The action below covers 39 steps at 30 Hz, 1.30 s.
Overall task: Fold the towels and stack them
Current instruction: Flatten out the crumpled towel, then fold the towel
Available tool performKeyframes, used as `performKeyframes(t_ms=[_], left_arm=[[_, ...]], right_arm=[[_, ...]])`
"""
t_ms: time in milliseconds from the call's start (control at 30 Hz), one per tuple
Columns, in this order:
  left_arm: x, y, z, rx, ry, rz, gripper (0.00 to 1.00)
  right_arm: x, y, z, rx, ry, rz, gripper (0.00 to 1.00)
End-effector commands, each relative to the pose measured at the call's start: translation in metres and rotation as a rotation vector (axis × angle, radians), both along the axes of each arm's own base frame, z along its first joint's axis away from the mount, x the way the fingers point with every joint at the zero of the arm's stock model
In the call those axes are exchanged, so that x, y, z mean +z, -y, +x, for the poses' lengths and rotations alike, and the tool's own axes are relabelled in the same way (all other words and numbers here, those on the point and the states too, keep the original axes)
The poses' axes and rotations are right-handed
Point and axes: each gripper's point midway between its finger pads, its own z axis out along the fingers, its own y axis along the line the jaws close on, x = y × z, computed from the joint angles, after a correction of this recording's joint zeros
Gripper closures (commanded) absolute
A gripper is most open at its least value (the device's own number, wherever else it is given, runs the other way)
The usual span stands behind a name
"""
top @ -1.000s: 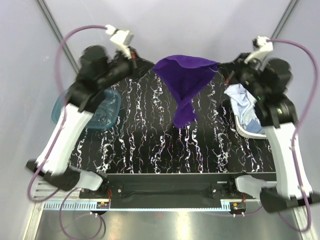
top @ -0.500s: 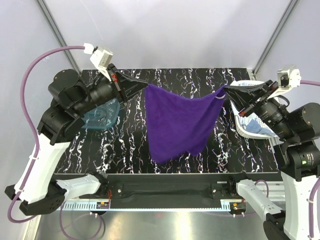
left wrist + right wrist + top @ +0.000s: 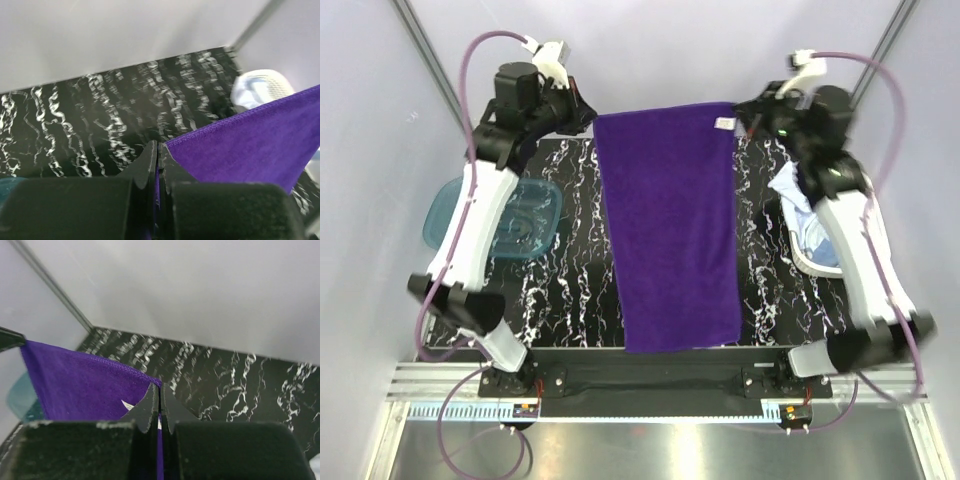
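A deep purple towel (image 3: 668, 230) is stretched out long and flat over the black marbled table, from the far edge to the near edge. My left gripper (image 3: 590, 115) is shut on its far left corner, and my right gripper (image 3: 748, 112) is shut on its far right corner, beside a small white label (image 3: 726, 123). In the left wrist view, purple cloth (image 3: 240, 150) runs from between the closed fingers of the left gripper (image 3: 158, 150). The right wrist view shows the right gripper (image 3: 160, 392) pinching the towel's hem (image 3: 80, 385). A light blue towel (image 3: 815, 225) lies bunched in the basket.
A translucent teal tray (image 3: 515, 215) sits on the left side of the table. A white mesh basket (image 3: 820, 262) stands at the right edge and also shows in the left wrist view as the basket (image 3: 265, 85). Grey walls and frame posts close in the far side.
Both grippers have swung down and back to the far edge, pulling the purple towel from a hanging drape into a long flat sheet. Both stay shut on its corners.
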Motion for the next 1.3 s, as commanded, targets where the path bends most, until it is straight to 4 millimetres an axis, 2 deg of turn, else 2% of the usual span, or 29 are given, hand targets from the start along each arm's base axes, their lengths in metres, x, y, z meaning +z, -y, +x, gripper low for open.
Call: performKeyframes(t_ms=[0, 33, 67, 100, 133, 200, 233, 267, 367, 400, 467, 500, 567, 600, 667, 700, 733, 767, 800, 833, 867, 900, 933, 967, 1067, 1100, 1167, 1233, 1267], left_arm=[[-0.005, -0.007, 0.05, -0.002, 0.071, -0.02, 1.0], [-0.013, -0.012, 0.073, 0.015, 0.096, -0.029, 1.0], [-0.028, -0.013, 0.085, 0.015, 0.08, -0.032, 1.0], [-0.034, -0.01, 0.093, -0.006, 0.077, -0.056, 1.0], [-0.049, -0.014, 0.114, -0.001, 0.076, -0.068, 1.0], [-0.058, -0.015, 0.129, -0.024, 0.081, -0.086, 1.0], [-0.081, -0.013, 0.142, -0.034, 0.043, -0.08, 1.0], [-0.082, -0.01, 0.143, -0.06, 0.041, -0.083, 1.0], [-0.105, -0.008, 0.146, -0.093, 0.01, -0.072, 1.0], [-0.125, -0.005, 0.144, -0.106, -0.029, -0.071, 1.0], [-0.137, -0.006, 0.141, -0.11, -0.039, -0.073, 1.0], [-0.151, -0.007, 0.135, -0.109, -0.066, -0.065, 1.0], [-0.159, -0.009, 0.13, -0.103, -0.08, -0.054, 1.0], [-0.159, -0.011, 0.125, -0.104, -0.081, -0.047, 1.0], [-0.174, -0.012, 0.114, -0.104, -0.123, -0.037, 1.0], [-0.167, -0.012, 0.106, -0.11, -0.113, -0.035, 1.0], [-0.18, -0.013, 0.098, -0.111, -0.148, -0.033, 1.0], [-0.181, -0.013, 0.092, -0.115, -0.158, -0.031, 1.0], [-0.186, -0.014, 0.085, -0.117, -0.178, -0.023, 1.0], [-0.181, -0.015, 0.077, -0.114, -0.168, -0.019, 1.0], [-0.196, -0.018, 0.069, -0.105, -0.206, -0.012, 1.0], [-0.2, -0.019, 0.063, -0.102, -0.22, -0.004, 1.0], [-0.198, -0.02, 0.053, -0.104, -0.224, -0.001, 1.0], [-0.212, -0.02, 0.045, -0.105, -0.26, 0.003, 1.0], [-0.224, -0.019, 0.021, -0.108, -0.311, 0.025, 1.0], [-0.229, -0.017, 0.012, -0.118, -0.337, 0.025, 1.0], [-0.232, -0.016, 0.0, -0.131, -0.354, 0.013, 1.0], [-0.244, -0.018, -0.012, -0.131, -0.399, 0.019, 1.0], [-0.247, -0.018, -0.017, -0.13, -0.412, 0.023, 1.0]], right_arm=[[-0.014, -0.004, 0.06, 0.001, 0.033, 0.001, 1.0], [-0.041, -0.007, 0.085, 0.014, -0.011, 0.0, 1.0], [-0.05, -0.012, 0.095, 0.038, -0.017, 0.0, 1.0], [-0.052, -0.013, 0.108, 0.047, 0.007, 0.003, 1.0], [-0.074, -0.016, 0.127, 0.061, -0.015, 0.0, 1.0], [-0.1, -0.016, 0.152, 0.103, -0.027, 0.001, 1.0], [-0.107, -0.017, 0.158, 0.121, -0.033, 0.003, 1.0], [-0.109, -0.017, 0.161, 0.162, -0.033, 0.005, 1.0], [-0.143, -0.021, 0.169, 0.206, -0.097, 0.011, 1.0], [-0.157, -0.02, 0.169, 0.208, -0.115, 0.012, 1.0], [-0.17, -0.021, 0.165, 0.214, -0.134, 0.017, 1.0], [-0.185, -0.02, 0.162, 0.212, -0.161, 0.018, 1.0], [-0.193, -0.019, 0.158, 0.202, -0.186, 0.018, 1.0], [-0.207, -0.019, 0.153, 0.203, -0.229, 0.018, 1.0], [-0.214, -0.02, 0.145, 0.216, -0.261, 0.022, 1.0], [-0.22, -0.019, 0.137, 0.216, -0.294, 0.023, 1.0], [-0.223, -0.018, 0.132, 0.211, -0.314, 0.02, 1.0], [-0.237, -0.013, 0.126, 0.174, -0.375, 0.011, 1.0], [-0.243, -0.009, 0.119, 0.161, -0.404, 0.005, 1.0], [-0.234, -0.009, 0.108, 0.159, -0.394, 0.003, 1.0], [-0.236, -0.008, 0.1, 0.156, -0.405, 0.003, 1.0], [-0.252, -0.008, 0.087, 0.155, -0.456, 0.011, 1.0], [-0.245, -0.006, 0.077, 0.152, -0.45, 0.012, 1.0], [-0.25, -0.005, 0.07, 0.148, -0.472, 0.014, 1.0], [-0.276, -0.008, 0.039, 0.154, -0.577, 0.03, 1.0], [-0.275, -0.009, 0.032, 0.153, -0.583, 0.029, 1.0], [-0.293, -0.007, 0.018, 0.122, -0.639, 0.019, 1.0], [-0.293, -0.008, 0.007, 0.106, -0.657, 0.027, 1.0], [-0.303, -0.008, -0.002, 0.099, -0.689, 0.035, 1.0]])
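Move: The left hand holds the towel's left upper corner and the right hand its right one; the cloth slopes down and back between them. It is going onto the bare table midway between the hands: about level with both, some 13 cm to the left hand's right and 15 cm to the right hand's left, roughly 40 cm below. The blue bin stands about 28 cm left of the left hand and 5 cm farther out, the white basket about 30 cm right of the right hand and 6 cm out. Forward and steeply down together, both arms swing the held edge about 15 cm out over the table, then draw it back towards the robot by about as much, over the cloth laid beneath, sinking a little more. In all they come down 25 to 30 cm, the wrists tipping downward, the right more (some 35 degrees) than the left; both grippers stay shut on the corners. ##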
